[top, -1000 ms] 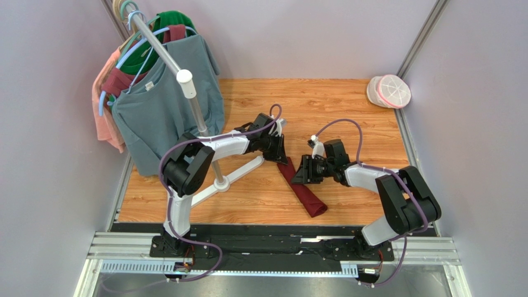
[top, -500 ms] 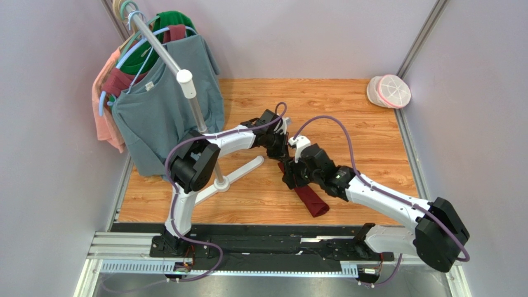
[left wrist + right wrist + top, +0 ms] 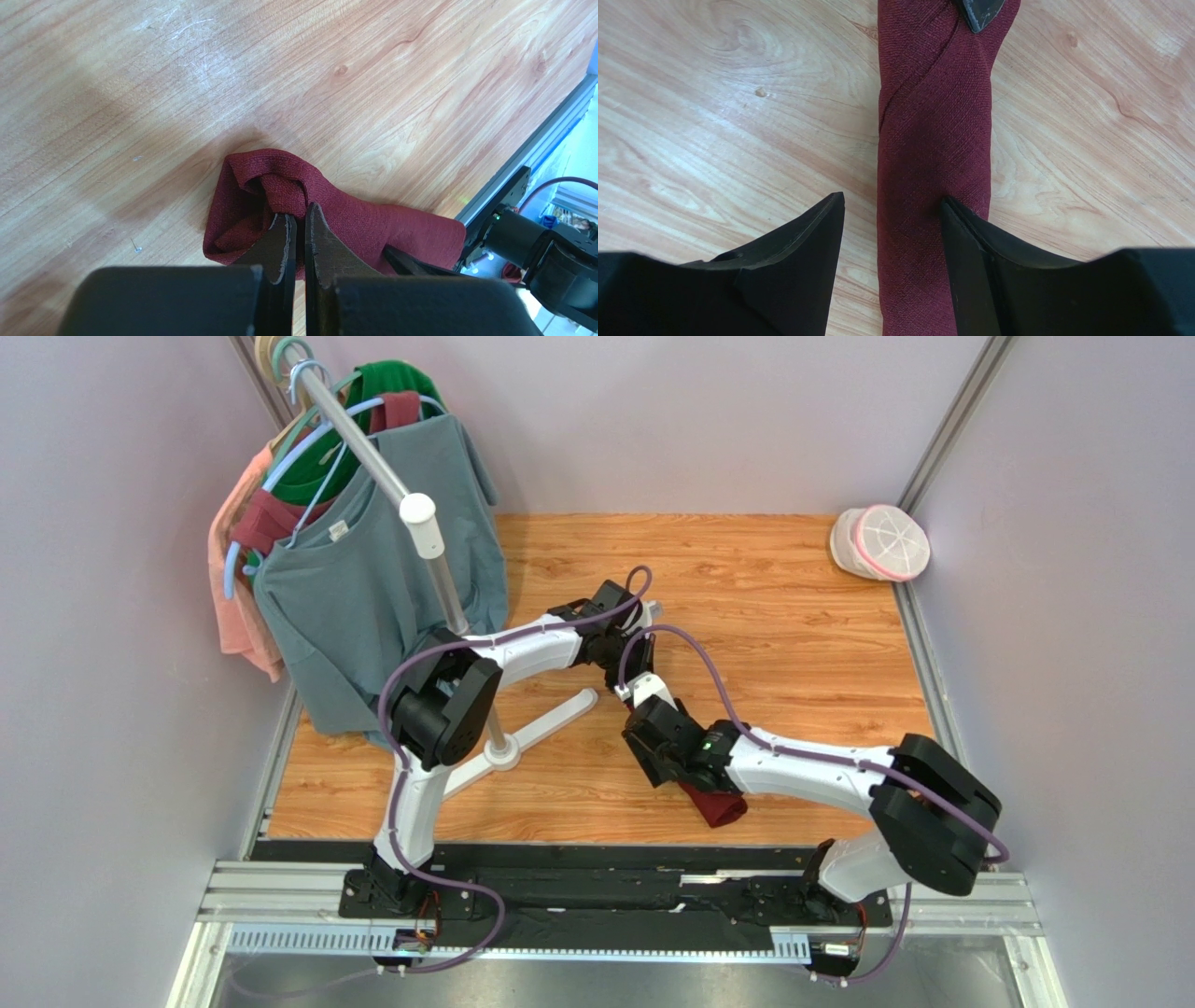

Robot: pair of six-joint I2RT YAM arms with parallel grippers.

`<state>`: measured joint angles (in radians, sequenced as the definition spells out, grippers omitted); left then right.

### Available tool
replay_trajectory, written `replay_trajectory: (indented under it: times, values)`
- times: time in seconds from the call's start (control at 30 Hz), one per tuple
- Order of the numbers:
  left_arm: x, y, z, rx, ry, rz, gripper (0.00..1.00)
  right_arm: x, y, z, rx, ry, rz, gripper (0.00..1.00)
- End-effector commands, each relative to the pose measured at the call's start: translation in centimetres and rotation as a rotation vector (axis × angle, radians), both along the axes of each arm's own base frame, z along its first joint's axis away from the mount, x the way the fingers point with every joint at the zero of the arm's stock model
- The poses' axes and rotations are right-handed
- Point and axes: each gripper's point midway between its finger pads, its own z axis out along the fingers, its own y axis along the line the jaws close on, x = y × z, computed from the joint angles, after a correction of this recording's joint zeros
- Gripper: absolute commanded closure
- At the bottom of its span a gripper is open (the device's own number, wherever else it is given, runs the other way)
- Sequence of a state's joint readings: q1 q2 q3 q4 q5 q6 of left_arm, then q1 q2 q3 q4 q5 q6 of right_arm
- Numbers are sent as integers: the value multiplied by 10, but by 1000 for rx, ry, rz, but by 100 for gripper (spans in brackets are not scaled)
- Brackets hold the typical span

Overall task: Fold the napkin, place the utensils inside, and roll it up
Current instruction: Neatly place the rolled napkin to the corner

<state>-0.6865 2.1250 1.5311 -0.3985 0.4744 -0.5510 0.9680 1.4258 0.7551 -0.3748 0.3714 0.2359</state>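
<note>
The napkin lies on the wooden table as a tight dark red roll, running diagonally from the middle toward the front. My left gripper is at its far end, jaws shut on a fold of the napkin there; the left gripper shows cloth right at its tips. My right gripper is open and straddles the napkin nearer the front: the right finger touches the roll, the left one stands off it. A left fingertip shows at the top of the right wrist view. The utensils are hidden.
A clothes rack with hanging shirts stands at the back left, its white base reaching toward the napkin. A white round container sits in the back right corner. Grey walls enclose the table; the metal rail runs along the front.
The right arm shifted slightly over the roll, its jaws a little wider. The left gripper stayed closed at the far end.
</note>
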Motion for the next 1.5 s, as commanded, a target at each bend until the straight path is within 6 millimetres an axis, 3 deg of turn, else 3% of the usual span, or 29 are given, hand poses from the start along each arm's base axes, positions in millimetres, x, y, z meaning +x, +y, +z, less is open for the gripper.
replay_trajectory:
  times: [0.0,0.2,0.43,0.6,0.67,0.9,1.0,1.03,1.07,1.27,1.33,1.47]
  values:
    - [5,0,4,-1,-14,-22,100,12,-5,3,-59,-38,-80,43]
    - [7,-2,10,-16,-24,-29,97,16,-14,-10,-157,-15,-152,43]
    - [17,-1,28,-45,-59,-22,71,18,-18,-17,-181,21,-175,42]
    - [27,4,37,-57,-72,1,48,20,-20,-21,-165,60,-188,54]
    - [30,7,42,-65,-79,14,45,20,-22,-23,-157,79,-191,63]
    - [56,28,70,-91,-139,99,36,17,-23,-21,13,180,-210,69]
    - [69,37,83,-100,-176,141,33,28,-34,-17,73,191,-258,69]
    - [71,38,88,-105,-187,151,24,35,-43,-16,81,190,-292,69]
    - [74,40,90,-106,-197,160,23,39,-47,-16,82,191,-305,69]
    - [83,39,107,-130,-244,165,22,73,-72,-18,93,193,-434,70]
    - [83,39,108,-134,-250,158,22,92,-78,-14,114,185,-480,69]
    - [79,37,108,-152,-246,147,21,122,-86,-27,103,208,-531,70]
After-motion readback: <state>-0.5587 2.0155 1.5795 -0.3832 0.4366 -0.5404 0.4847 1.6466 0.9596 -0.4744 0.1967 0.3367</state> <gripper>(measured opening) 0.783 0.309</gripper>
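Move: The rolled napkin lies aslant from ahead-left to back-right under the open right gripper, its middle about 4 cm to that hand's right, level with it in reach and some 2 cm lower. The left fingers still pinch the roll's far-left end, its middle being roughly 7 cm back, 5 cm right and 1 cm below them. From the right hand, the tip of the rack's white foot stands about 8 cm ahead and 7 cm left. The roll is handed over to the right gripper, which settles about 2 cm each forward, right and down, closes around it a little beyond its middle, then carries it forward-right, some 7 cm farther forward, turning clockwise. Meanwhile the left fingers open and let go of the far end, and that hand draws off forward and left, then rises, each leg under 8 cm. ##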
